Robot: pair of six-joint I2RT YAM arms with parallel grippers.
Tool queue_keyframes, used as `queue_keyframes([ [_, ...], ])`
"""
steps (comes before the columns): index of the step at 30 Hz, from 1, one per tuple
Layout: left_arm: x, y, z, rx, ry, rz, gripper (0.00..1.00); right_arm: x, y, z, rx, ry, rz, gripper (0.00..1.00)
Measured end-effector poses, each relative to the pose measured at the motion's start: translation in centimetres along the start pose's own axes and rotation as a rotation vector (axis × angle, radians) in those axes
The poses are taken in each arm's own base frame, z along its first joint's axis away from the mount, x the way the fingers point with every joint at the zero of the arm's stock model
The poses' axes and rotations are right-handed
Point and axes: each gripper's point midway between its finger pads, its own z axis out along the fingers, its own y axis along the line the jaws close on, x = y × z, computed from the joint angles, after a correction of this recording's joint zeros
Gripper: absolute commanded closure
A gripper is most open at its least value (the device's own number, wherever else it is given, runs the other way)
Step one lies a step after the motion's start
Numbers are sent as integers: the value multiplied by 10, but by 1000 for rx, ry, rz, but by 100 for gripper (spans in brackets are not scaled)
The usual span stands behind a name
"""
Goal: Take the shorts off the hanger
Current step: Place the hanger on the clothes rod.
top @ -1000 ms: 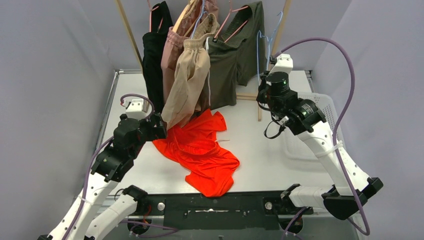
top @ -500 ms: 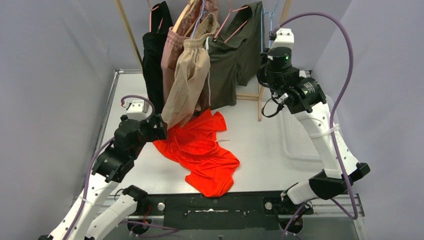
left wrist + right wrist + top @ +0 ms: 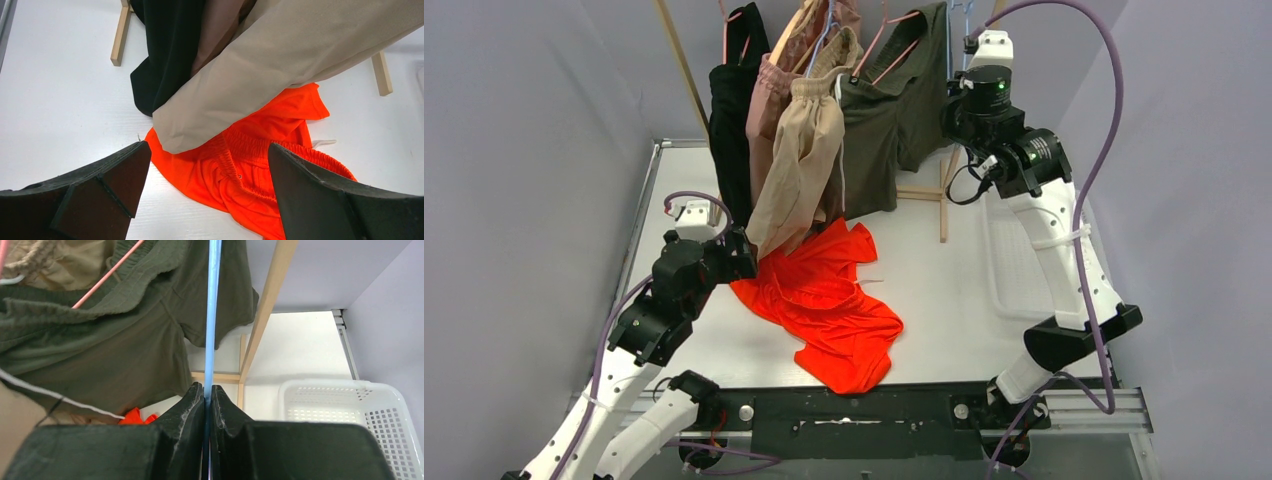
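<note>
Bright orange shorts lie crumpled on the white table, off any hanger. My left gripper hovers open at their left edge. In the left wrist view the orange shorts sit between and beyond its spread fingers. Beige shorts, dusty pink shorts and dark olive green shorts hang on the rack. My right gripper is raised at the rack's right end, shut on a bare light-blue hanger next to the olive shorts.
A black garment hangs at the rack's left end. The wooden rack has slanted posts and a foot bar on the table. A white perforated basket stands at the right, behind my right arm.
My right arm has lifted up and back toward the rack's rail with the blue hanger in its grip. The left arm and the orange shorts have stayed still.
</note>
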Motion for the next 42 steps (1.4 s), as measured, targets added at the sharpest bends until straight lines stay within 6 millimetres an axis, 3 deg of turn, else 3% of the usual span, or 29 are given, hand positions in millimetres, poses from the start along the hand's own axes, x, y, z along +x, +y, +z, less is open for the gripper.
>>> queue_keyframes([
  [10,1,0,0,0,2,-3,11,10,-28,29,19,63,23,100],
  [20,1,0,0,0,2,-3,11,21,-18,40,-22,125,8,98],
  [23,1,0,0,0,2,-3,11,20,-16,42,-30,127,10,90],
  [27,1,0,0,1,1,-3,11,38,-14,42,-41,174,6,67],
  [28,0,0,0,2,0,-3,11,43,-15,42,-40,189,7,54],
  [29,0,0,-1,2,0,-2,11,51,-15,42,-41,208,4,49],
  [32,0,0,-1,2,-1,3,11,68,-15,37,-53,244,6,41],
  [35,-2,1,-3,5,-10,12,11,69,-13,24,-89,228,23,36],
  [42,-8,5,-17,29,-65,57,11,62,-24,-37,-147,109,112,26],
])
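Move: My right hand already pinches the front end of the blue hanger. Its place on the clothes rod, out of sight and judged from the rack, lies roughly 15 cm ahead and 12 cm above. The rack's right post stands about 14 cm ahead and 7 cm to the right; the olive shorts hang some 12 cm ahead, 8 cm left and 8 cm lower. From my open left hand, that rod spot is about 30 cm ahead, 38 cm right and 30 cm up. I ease the hanger some 3 cm forward and a little left beneath the rod while lowering it about 3 cm. Then my right fingers open wide and let go as the hand sinks a further 4 cm and tips down. From there I draw back about 9 cm, rising slightly and levelling again, clear of the hanger's end. My open left hand stays put until a small drift back and up at the finish. ##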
